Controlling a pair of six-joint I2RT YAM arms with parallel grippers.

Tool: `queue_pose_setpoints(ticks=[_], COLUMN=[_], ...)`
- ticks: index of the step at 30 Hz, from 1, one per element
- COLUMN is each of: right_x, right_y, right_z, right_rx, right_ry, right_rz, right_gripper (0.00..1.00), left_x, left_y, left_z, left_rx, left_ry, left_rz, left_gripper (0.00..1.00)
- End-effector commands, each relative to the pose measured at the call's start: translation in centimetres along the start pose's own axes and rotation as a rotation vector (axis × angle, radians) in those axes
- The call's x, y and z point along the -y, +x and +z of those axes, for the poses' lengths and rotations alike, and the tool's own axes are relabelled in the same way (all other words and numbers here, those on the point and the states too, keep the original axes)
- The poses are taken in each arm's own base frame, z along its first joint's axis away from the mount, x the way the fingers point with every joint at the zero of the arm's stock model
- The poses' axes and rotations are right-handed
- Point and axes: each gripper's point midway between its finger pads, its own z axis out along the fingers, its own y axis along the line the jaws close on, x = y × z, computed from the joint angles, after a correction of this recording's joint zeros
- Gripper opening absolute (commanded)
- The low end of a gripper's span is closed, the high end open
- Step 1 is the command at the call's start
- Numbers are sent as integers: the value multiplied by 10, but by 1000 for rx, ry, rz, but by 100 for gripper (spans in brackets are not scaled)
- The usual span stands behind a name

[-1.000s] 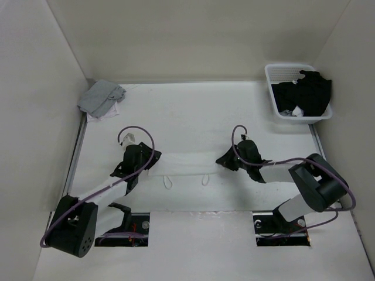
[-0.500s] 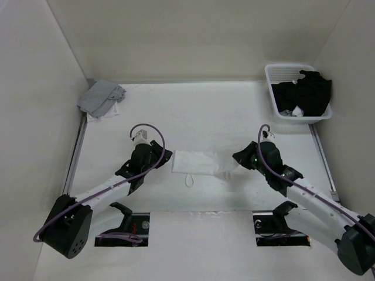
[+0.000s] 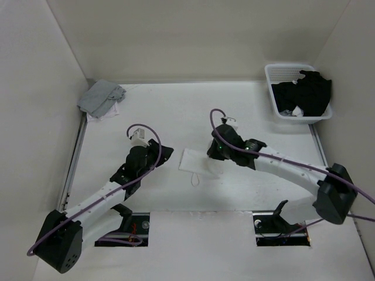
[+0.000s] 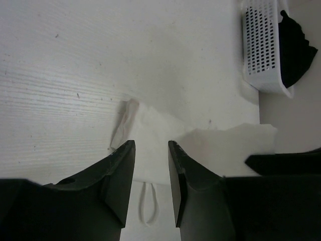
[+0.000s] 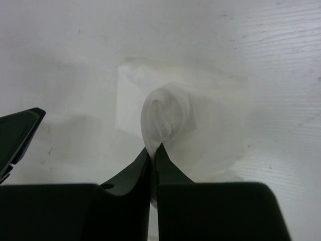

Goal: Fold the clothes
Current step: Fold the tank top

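The clothes [image 3: 193,160] are a small white garment lying in the middle of the table, with a thin string loop [image 3: 197,179] at its near edge. My right gripper [image 3: 212,154] is over its right part, shut on a raised fold of the white fabric [image 5: 168,113]; in the right wrist view the cloth bulges up from the pinched fingertips [image 5: 154,148]. My left gripper [image 3: 166,151] stands just left of the garment, open with nothing between its fingers [image 4: 176,158]. In the left wrist view the garment [image 4: 150,125] and string loop [image 4: 149,207] show through the gap.
A grey garment [image 3: 101,96] lies bunched at the table's far left corner. A white perforated basket [image 3: 274,75] at the far right holds a black garment [image 3: 307,92]. Walls close the table on three sides.
My right gripper has shut on the garment's right end and carried it leftward over the rest, so the cloth now lies much shorter. The left gripper has shifted slightly right and stays open.
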Motion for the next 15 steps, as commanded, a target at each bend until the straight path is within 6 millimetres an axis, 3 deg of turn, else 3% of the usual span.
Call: queue_pose_setpoints(ticks=[1,6,11,13,15], right_x=[-21,-58,-92,-102,-110], right_y=[4,28,50,47,37], right_z=[12,43,65,60,48], right_rx=[-19,-83,-108,-77,-33], right_ry=[39,50,26,-2,-45], right_rz=[-26,-64,-90,-77,-62], right_gripper=[7,10,42,55,59], left_x=[5,8,12,13,14], left_y=[-3,-9,-18,-24,-29], left_z=[-6,-14,-22,-25,-26], left_rx=[16,24,45,58,70], left_ry=[51,89,115,115,112], left_rz=[-6,-16,-25,-19,-4], left_gripper=[31,32,32,32,32])
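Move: The right hand holds the lifted right end of the tank top. The left end of the folded strip, where that end is being taken, lies about 11 cm to its left, 3 cm back and 13 cm below. The flat part's middle is roughly 4 cm left and 3 cm back, a strap loop some 6 cm left and 10 cm back, and the left gripper about 15 cm left, nearly level. From the left hand, the strip's left end is about 5 cm right, 3 cm back and 11 cm down. Still pinching the lifted end of the white tank top, the right hand sweeps it about 11 cm left over the flat part towards the strip's left end, sinking some 5 cm, then opens well above the table and lets go of the cloth. The left hand, empty and with its opening unchanged, backs out of the way, up and left a couple of centimetres. ##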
